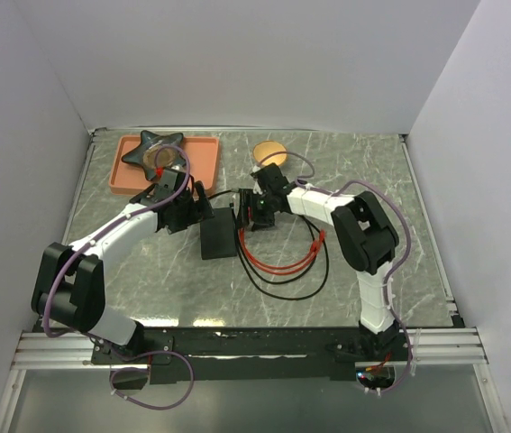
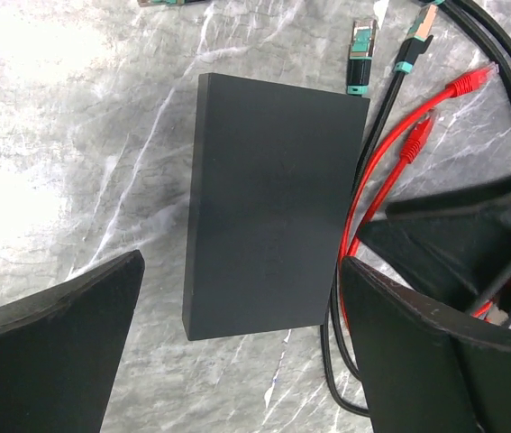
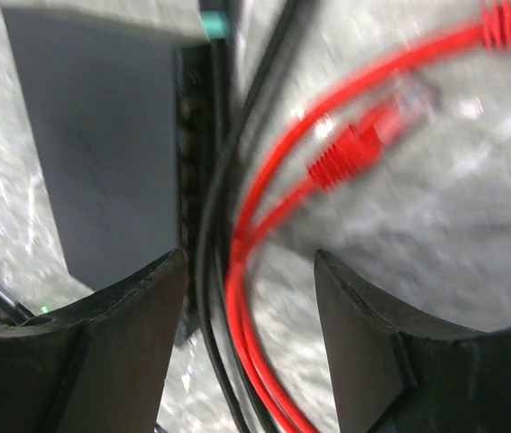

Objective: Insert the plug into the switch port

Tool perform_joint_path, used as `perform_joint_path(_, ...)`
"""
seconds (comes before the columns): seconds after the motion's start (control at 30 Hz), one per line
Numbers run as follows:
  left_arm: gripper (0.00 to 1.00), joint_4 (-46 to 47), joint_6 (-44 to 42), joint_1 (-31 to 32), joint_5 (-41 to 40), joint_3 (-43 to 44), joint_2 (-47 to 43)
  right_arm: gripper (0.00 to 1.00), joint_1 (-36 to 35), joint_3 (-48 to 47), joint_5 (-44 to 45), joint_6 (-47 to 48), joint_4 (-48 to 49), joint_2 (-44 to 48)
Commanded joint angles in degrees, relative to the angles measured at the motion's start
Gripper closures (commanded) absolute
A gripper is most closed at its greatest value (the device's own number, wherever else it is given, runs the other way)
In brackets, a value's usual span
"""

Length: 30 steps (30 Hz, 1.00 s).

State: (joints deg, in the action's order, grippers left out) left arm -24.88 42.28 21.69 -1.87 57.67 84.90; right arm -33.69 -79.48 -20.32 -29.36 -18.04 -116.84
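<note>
The flat black box (image 1: 219, 234) (image 2: 273, 207) lies mid-table. A row of switch ports (image 3: 186, 122) lines its edge, blurred. Loose plugs lie beside it: a black one with a teal boot (image 2: 360, 59), an orange-tipped one (image 2: 420, 32) and two red ones (image 2: 469, 83) (image 3: 363, 137). My left gripper (image 1: 197, 209) (image 2: 241, 262) hovers open over the box's far left corner, touching nothing. My right gripper (image 1: 257, 215) (image 3: 250, 260) sits at the box's port side with its jaws open, straddling the red cable (image 3: 246, 298) and black cable (image 3: 208, 271) without pinching them.
Red and black cables loop (image 1: 282, 263) on the marble table right of the box. A salmon-pink tray (image 1: 203, 155) at the back left holds a dark star-shaped object (image 1: 151, 146). An orange disc (image 1: 269, 151) lies at the back centre. White walls enclose the table.
</note>
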Motion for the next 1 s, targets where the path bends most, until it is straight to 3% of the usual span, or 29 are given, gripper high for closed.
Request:
perform_joint_path(0.0,0.04,-1.13,0.52,0.37,-2.00,2.01,-0.70,0.34,-1.02,-3.92,5.01,-1.22,-1.38,-4.01)
perform_joint_path(0.13,0.04,-1.05,0.61,0.37,-2.17,1.57,-0.97,0.37,-1.37,-5.50,10.54,-1.31,-3.22,-5.42)
perform_joint_path(0.23,0.04,-1.57,0.43,0.37,-2.09,1.66,-0.88,0.50,-1.46,-6.47,11.44,-1.22,-4.81,-5.95)
perform_joint_path(0.37,0.04,-1.83,0.43,0.46,-2.70,1.48,-1.32,0.88,-1.38,-5.60,10.56,-0.87,-4.46,-5.33)
perform_joint_path(0.43,0.04,-1.66,0.52,0.46,-2.70,1.31,-1.67,1.00,-1.29,-4.89,9.77,-0.43,-4.02,-4.89)
perform_joint_path(0.63,0.04,-1.57,0.35,0.46,-2.44,1.13,-2.46,1.00,-0.67,1.43,9.50,1.67,-1.30,3.70)
perform_joint_path(0.83,0.04,1.06,-2.55,0.46,0.63,1.31,-6.15,1.00,-0.23,4.51,7.15,11.51,-1.82,15.05)
perform_joint_path(0.97,0.04,1.67,-0.11,0.37,2.56,3.14,-10.18,1.00,-0.32,6.44,2.32,19.06,-1.21,21.63)
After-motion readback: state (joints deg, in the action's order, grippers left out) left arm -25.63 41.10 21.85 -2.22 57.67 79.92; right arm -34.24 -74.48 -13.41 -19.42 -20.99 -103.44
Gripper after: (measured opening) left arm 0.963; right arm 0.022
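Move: The nearer red plug lies about 4 cm ahead of the right hand, 2 cm to its right and 2 cm below. The other red plug sits some 3 cm beyond it and 3 cm farther right; the tips of the two black cables are about 5 cm straight out from it, 2 cm left. The switch is level with the right hand, 6 cm to its left. From the left hand, the nearer red plug is roughly 11 cm right, 3 ahead, 8 below. Slide the half-open right gripper forward about 2.5 cm while sinking slightly, then close it on the red cable just behind the nearer plug. Keeping that pinch, draw back and right roughly 3 cm each way, beside the switch, then lift some 7 cm. Raise the open left gripper nearly 3 cm at the end. ##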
